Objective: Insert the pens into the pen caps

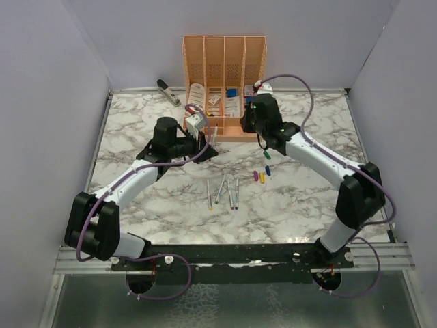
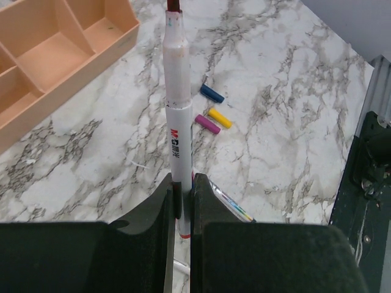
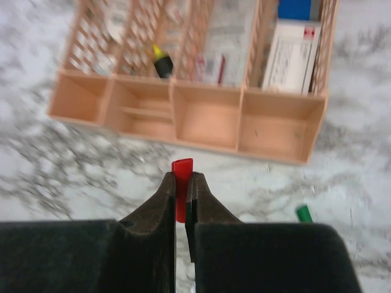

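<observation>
My left gripper [image 2: 182,183] is shut on the lower barrel of a whitish pen [image 2: 174,110], which points away with its dark red tip bare. In the top view this gripper [image 1: 207,150] hovers left of centre. My right gripper [image 3: 181,178] is shut on a red pen cap [image 3: 182,168], whose top sticks out past the fingertips. It [image 1: 261,140] hangs just in front of the organiser. On the marble lie a green cap [image 1: 268,155], a blue cap [image 2: 212,93], a yellow cap [image 2: 219,118] and a purple cap [image 2: 208,124]. Several pens [image 1: 220,190] lie side by side mid-table.
An orange organiser [image 1: 224,85] with boxes and small items stands at the back centre. A grey stapler [image 1: 168,91] lies left of it. Grey walls close in the left, right and back sides. The arms' base rail [image 1: 232,256] runs along the near edge.
</observation>
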`<state>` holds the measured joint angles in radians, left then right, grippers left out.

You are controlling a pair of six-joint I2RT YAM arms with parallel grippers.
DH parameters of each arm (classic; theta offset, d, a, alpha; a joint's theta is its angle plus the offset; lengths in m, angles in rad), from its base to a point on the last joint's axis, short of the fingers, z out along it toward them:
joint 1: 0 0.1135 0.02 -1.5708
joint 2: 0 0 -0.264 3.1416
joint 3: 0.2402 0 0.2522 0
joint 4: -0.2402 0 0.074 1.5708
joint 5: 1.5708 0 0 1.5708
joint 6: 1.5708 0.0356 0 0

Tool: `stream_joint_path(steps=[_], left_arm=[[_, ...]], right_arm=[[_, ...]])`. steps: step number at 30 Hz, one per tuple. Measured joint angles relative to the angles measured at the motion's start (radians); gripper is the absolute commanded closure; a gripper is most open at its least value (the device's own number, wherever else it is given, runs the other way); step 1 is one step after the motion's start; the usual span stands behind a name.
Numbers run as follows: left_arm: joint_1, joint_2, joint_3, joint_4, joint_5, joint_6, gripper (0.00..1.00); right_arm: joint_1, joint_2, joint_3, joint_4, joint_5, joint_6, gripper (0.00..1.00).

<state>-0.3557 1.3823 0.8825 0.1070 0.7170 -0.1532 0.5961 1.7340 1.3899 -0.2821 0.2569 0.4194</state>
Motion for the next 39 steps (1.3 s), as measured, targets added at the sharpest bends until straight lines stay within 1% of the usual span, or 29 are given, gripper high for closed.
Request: stream_joint_path(steps=[3, 6, 9, 13, 15, 19, 25, 29, 34, 39], left_arm=[[-0.048, 0.000, 0.000, 0.011, -0.004, 0.000, 1.00], [-0.103, 0.000, 0.000, 0.034, -0.013, -0.006, 1.00], [-0.140, 0.000, 0.000, 0.071, -0.014, -0.029, 1.00], [-0.167, 0.014, 0.024, 0.120, -0.006, -0.079, 1.00], [-0.175, 0.029, 0.047, 0.138, 0.000, -0.098, 1.00], [-0.189, 0.057, 0.090, 0.167, 0.027, -0.134, 1.00], [-0.197, 0.075, 0.093, 0.177, 0.048, -0.159, 1.00], [-0.197, 0.079, 0.093, 0.177, 0.056, -0.171, 1.00], [-0.202, 0.079, 0.094, 0.177, 0.077, -0.180, 1.00], [-0.205, 0.079, 0.110, 0.179, 0.107, -0.191, 1.00]], right_arm=[[-0.008, -0.116, -0.041, 0.132, -0.001, -0.026, 0.99], [-0.021, -0.235, -0.152, 0.299, -0.011, -0.043, 0.99], [-0.031, -0.354, -0.315, 0.493, -0.050, -0.058, 0.99], [-0.036, -0.446, -0.457, 0.678, -0.123, -0.059, 0.99], [-0.036, -0.475, -0.496, 0.738, -0.156, -0.059, 0.99], [-0.036, -0.523, -0.529, 0.824, -0.218, -0.051, 0.99], [-0.036, -0.559, -0.529, 0.901, -0.297, -0.023, 0.99], [-0.036, -0.562, -0.536, 0.938, -0.343, -0.015, 0.98], [-0.036, -0.564, -0.594, 1.011, -0.407, -0.012, 0.99], [-0.036, -0.563, -0.608, 1.054, -0.444, -0.005, 0.99]])
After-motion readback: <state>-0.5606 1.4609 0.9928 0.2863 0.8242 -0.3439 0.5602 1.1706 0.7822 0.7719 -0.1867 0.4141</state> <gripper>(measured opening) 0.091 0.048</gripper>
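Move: The red pen cap pinched in the right hand is about 10 cm ahead of the left hand, 10 cm to its right and roughly 2 cm lower. From the right hand, the pen held by the left lies about 9 cm back, 10 cm left and 6 cm up. On the table, 16 cm below the right hand, the green cap is 2 cm back and 9 cm right, the purple cap 10 cm back and 5 cm right. The loose pens lie 6 cm back, 4 cm right and 19 cm below the left hand. The red cap, still pinched, is carried up about 20 cm by the right hand, which also draws back some 10 cm as its wrist swings the fingers from forward-down to forward-left and slightly up. Meanwhile the left hand keeps its grip on the pen and brings it right about 9 cm, rising and easing back about 5 cm each, in under the cap; its wrist turns a little clockwise. ##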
